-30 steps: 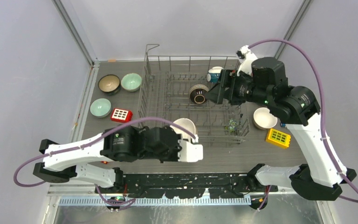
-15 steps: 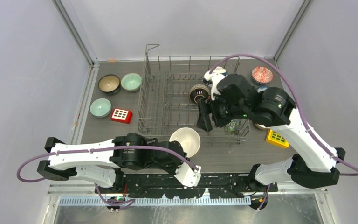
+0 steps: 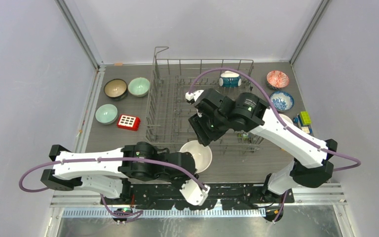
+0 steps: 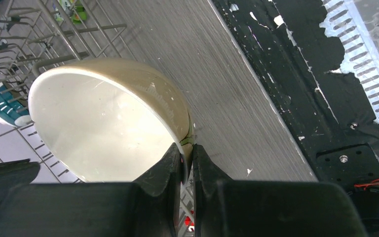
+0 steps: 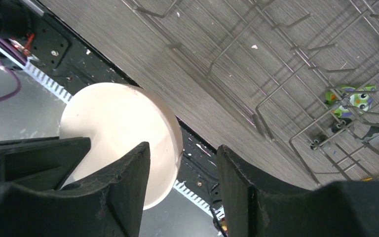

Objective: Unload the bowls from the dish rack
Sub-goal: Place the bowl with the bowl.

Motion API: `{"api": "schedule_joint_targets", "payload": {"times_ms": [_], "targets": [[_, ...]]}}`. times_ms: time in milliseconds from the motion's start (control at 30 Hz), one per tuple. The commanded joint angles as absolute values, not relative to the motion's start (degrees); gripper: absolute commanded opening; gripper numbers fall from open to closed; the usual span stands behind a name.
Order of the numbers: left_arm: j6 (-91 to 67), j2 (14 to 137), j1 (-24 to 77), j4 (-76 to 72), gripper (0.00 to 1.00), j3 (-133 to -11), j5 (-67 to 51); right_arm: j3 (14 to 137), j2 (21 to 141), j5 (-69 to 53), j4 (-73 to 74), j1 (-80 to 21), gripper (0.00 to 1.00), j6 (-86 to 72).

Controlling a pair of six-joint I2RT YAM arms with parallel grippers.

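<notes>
My left gripper (image 4: 186, 155) is shut on the rim of a cream bowl (image 4: 103, 123) and holds it tilted just in front of the dish rack (image 3: 163, 98), shown in the top view (image 3: 196, 155). My right gripper (image 5: 183, 158) is open and empty above the rack's front middle (image 3: 202, 136), with the cream bowl (image 5: 123, 133) below its left finger. A teal-and-white bowl (image 3: 230, 79) stands at the rack's back. The right arm hides the rack's middle. On the table lie brown (image 3: 115, 89), pale green (image 3: 139, 86), second green (image 3: 106, 113), red patterned (image 3: 277, 79) and blue-and-white (image 3: 281, 100) bowls.
A red toy block (image 3: 129, 121) lies left of the rack. Coloured blocks (image 3: 304, 118) sit at the right by a partly hidden cream bowl (image 3: 287, 118). A green owl figure (image 5: 355, 101) sits in the rack's front right corner. The black base rail (image 3: 227, 190) runs along the near edge.
The left arm drew the cream bowl toward the near edge. The right arm swung from the rack's far right to its front middle, uncovering the red and blue bowls and hiding the dark bowl.
</notes>
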State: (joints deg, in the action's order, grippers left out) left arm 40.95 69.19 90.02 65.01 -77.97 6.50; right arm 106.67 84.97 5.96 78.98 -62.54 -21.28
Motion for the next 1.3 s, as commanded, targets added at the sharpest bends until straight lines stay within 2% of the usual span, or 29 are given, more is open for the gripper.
{"api": "schedule_joint_targets", "payload": {"times_ms": [0, 333, 633, 800, 933, 1033, 1067, 1100, 1233, 1267], "targets": [[44.9, 68.6, 90.9, 63.7, 0.00, -80.7, 8.3, 106.2, 85.5, 6.7, 78.5, -63.0, 0.56, -18.8], [46.5, 67.9, 91.7, 64.5, 0.00, -79.8, 10.3, 100.1, 85.1, 3.8, 76.2, -63.4, 0.47, -18.8], [46.8, 67.5, 91.8, 63.6, 0.00, -79.0, 10.9, 97.4, 84.6, 2.7, 74.5, -64.0, 0.33, -19.6], [46.4, 67.5, 91.9, 63.5, 0.00, -78.8, 11.1, 97.0, 84.5, 3.0, 74.1, -64.6, 0.22, -20.3], [46.0, 67.3, 91.9, 63.2, 0.00, -78.5, 11.7, 96.9, 84.3, 3.4, 73.7, -64.9, 0.04, -21.1], [44.6, 67.2, 91.8, 62.5, 0.00, -78.6, 12.9, 97.2, 83.7, 4.4, 73.6, -65.0, 0.01, -22.1], [43.9, 67.1, 91.8, 62.2, 0.05, -78.9, 13.3, 97.4, 83.4, 5.0, 73.6, -65.0, 0.01, -22.5], [43.3, 66.8, 91.8, 61.9, 0.16, -79.2, 13.5, 97.7, 83.0, 5.7, 73.6, -65.0, 0.01, -22.7], [41.3, 65.6, 91.8, 60.5, 0.69, -80.3, 14.6, 99.9, 81.4, 9.5, 74.2, -64.9, 0.01, -22.8], [40.7, 65.0, 91.9, 59.6, 0.93, -80.3, 14.8, 100.9, 81.3, 10.7, 74.9, -64.9, 0.01, -22.6]]}}
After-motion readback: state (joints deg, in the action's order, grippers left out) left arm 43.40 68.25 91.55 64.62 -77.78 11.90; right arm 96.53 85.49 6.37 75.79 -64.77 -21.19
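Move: The beige bowl hangs from the left fingers by its near-left rim, its middle about 5 cm ahead of the left hand, 4 cm to its right and 2 cm lower. From the open right hand the bowl's middle is some 5 cm back, 4 cm left and 7 cm down. The rack's middle lies about 19 cm ahead of the right hand, 1 cm left and 20 cm lower; the green owl toy is 2 cm ahead, 20 cm right and 24 cm lower. The beige bowl is held nearly still in the left hand while the right hand sinks about 5 cm towards its far-right rim, drawing back slightly, and closes to pinch that rim between its fingers. Only then do the left fingers open and let go of the near-left rim, staying close beside the bowl. ##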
